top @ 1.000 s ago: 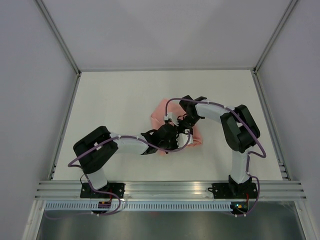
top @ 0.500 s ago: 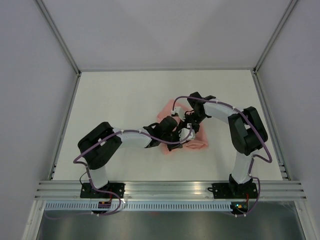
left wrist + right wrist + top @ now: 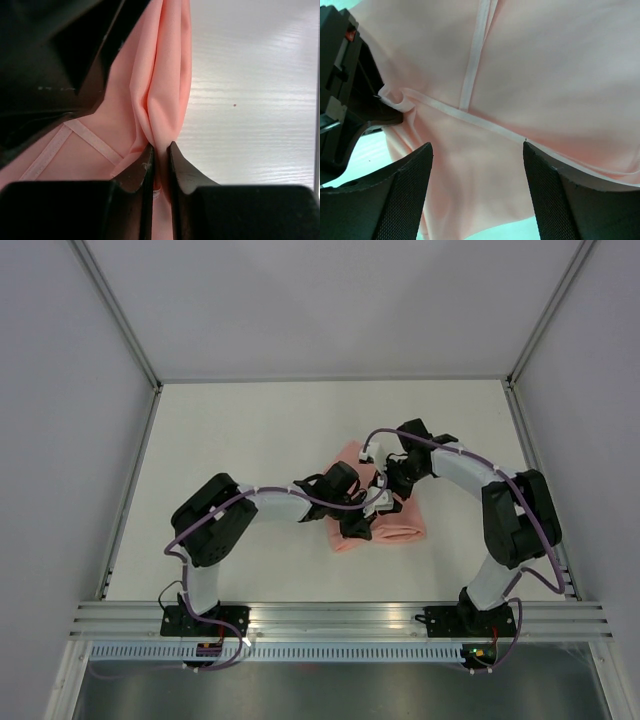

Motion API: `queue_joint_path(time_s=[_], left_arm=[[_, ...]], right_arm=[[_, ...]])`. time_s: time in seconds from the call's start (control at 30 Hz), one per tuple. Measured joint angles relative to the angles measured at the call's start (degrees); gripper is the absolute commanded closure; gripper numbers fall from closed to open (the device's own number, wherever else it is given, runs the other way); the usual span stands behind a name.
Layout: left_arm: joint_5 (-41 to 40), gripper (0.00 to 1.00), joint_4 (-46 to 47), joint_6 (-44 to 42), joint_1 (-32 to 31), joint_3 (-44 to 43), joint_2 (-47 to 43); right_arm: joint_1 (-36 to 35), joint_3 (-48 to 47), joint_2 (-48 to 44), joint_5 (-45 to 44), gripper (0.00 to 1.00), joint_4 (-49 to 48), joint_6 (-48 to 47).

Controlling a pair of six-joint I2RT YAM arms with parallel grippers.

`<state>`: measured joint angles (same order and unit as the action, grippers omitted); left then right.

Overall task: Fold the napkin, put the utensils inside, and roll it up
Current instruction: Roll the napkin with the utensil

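Observation:
The salmon-pink napkin (image 3: 403,526) lies bunched in the middle of the white table, partly under both grippers. My left gripper (image 3: 357,524) is shut on a raised fold of the napkin (image 3: 165,75); in the left wrist view the cloth is pinched between the gripper's (image 3: 160,150) two dark fingers. My right gripper (image 3: 392,484) hovers just over the napkin (image 3: 545,65). Its gripper (image 3: 477,150) jaws stand wide open with only cloth under them, and a hemmed seam crosses the cloth. The left gripper's black body (image 3: 345,100) is close by in the right wrist view. The utensils are out of view.
The white table (image 3: 230,440) is bounded by grey walls at the left, right and back. An aluminium rail (image 3: 340,615) runs along the near edge, where both arm bases stand. The two arms meet over the napkin, wrists almost touching.
Both grippers and the napkin have shifted right. The right gripper's jaws have spread open and let go of the cloth. The left stays shut on its fold.

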<state>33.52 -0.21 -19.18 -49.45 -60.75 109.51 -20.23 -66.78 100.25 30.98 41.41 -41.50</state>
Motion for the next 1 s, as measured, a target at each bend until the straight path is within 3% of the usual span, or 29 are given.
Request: queue_joint_path(time_s=[0.23, 0.6, 0.87, 1.0], left_arm=[[5.8, 0.98, -1.4, 0.0, -0.1, -4.3, 1.6], [5.3, 0.98, -1.6, 1.9, 0.9, -5.3, 3.3], [2.5, 0.98, -1.9, 4.8, 3.2, -6.4, 4.3], [4.8, 0.98, -5.4, 5.6, 4.9, -5.5, 4.1]], right_arm=[[3.8, 5.8, -6.5, -1.2, 0.18, -5.0, 1.9], [4.7, 4.5, -3.0, -1.6, 0.17, -5.8, 5.4], [4.8, -3.0, 4.4, -2.4, 0.17, -5.2, 9.0], [10.6, -10.3, 8.2, -4.0, 0.17, -6.3, 12.9]])
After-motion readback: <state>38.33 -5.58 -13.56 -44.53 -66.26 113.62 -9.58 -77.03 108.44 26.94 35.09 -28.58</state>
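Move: The left hand has the napkin's near-left edge pinched close to the table; the flat middle it is rolling towards lies about 8 cm ahead and 4 cm to its right. The middle of the rolled near edge is roughly level with it, 7 cm to the right. The open, empty right hand hangs some 4 cm above the napkin, whose middle is about 5 cm to its left and whose far-right corner is 7 cm ahead and 2 cm right. First a short shift to the right of 2–3 cm by both hands, rising slightly and sinking again; then the wide-open right hand speeds forward, about 10 cm in all, turning some 20 degrees clockwise as it passes the napkin's far-right corner. The left keeps its pinch on the rolled edge and eases about 2 cm forward and 3 cm back left, its far side tipping down some 10 degrees. ##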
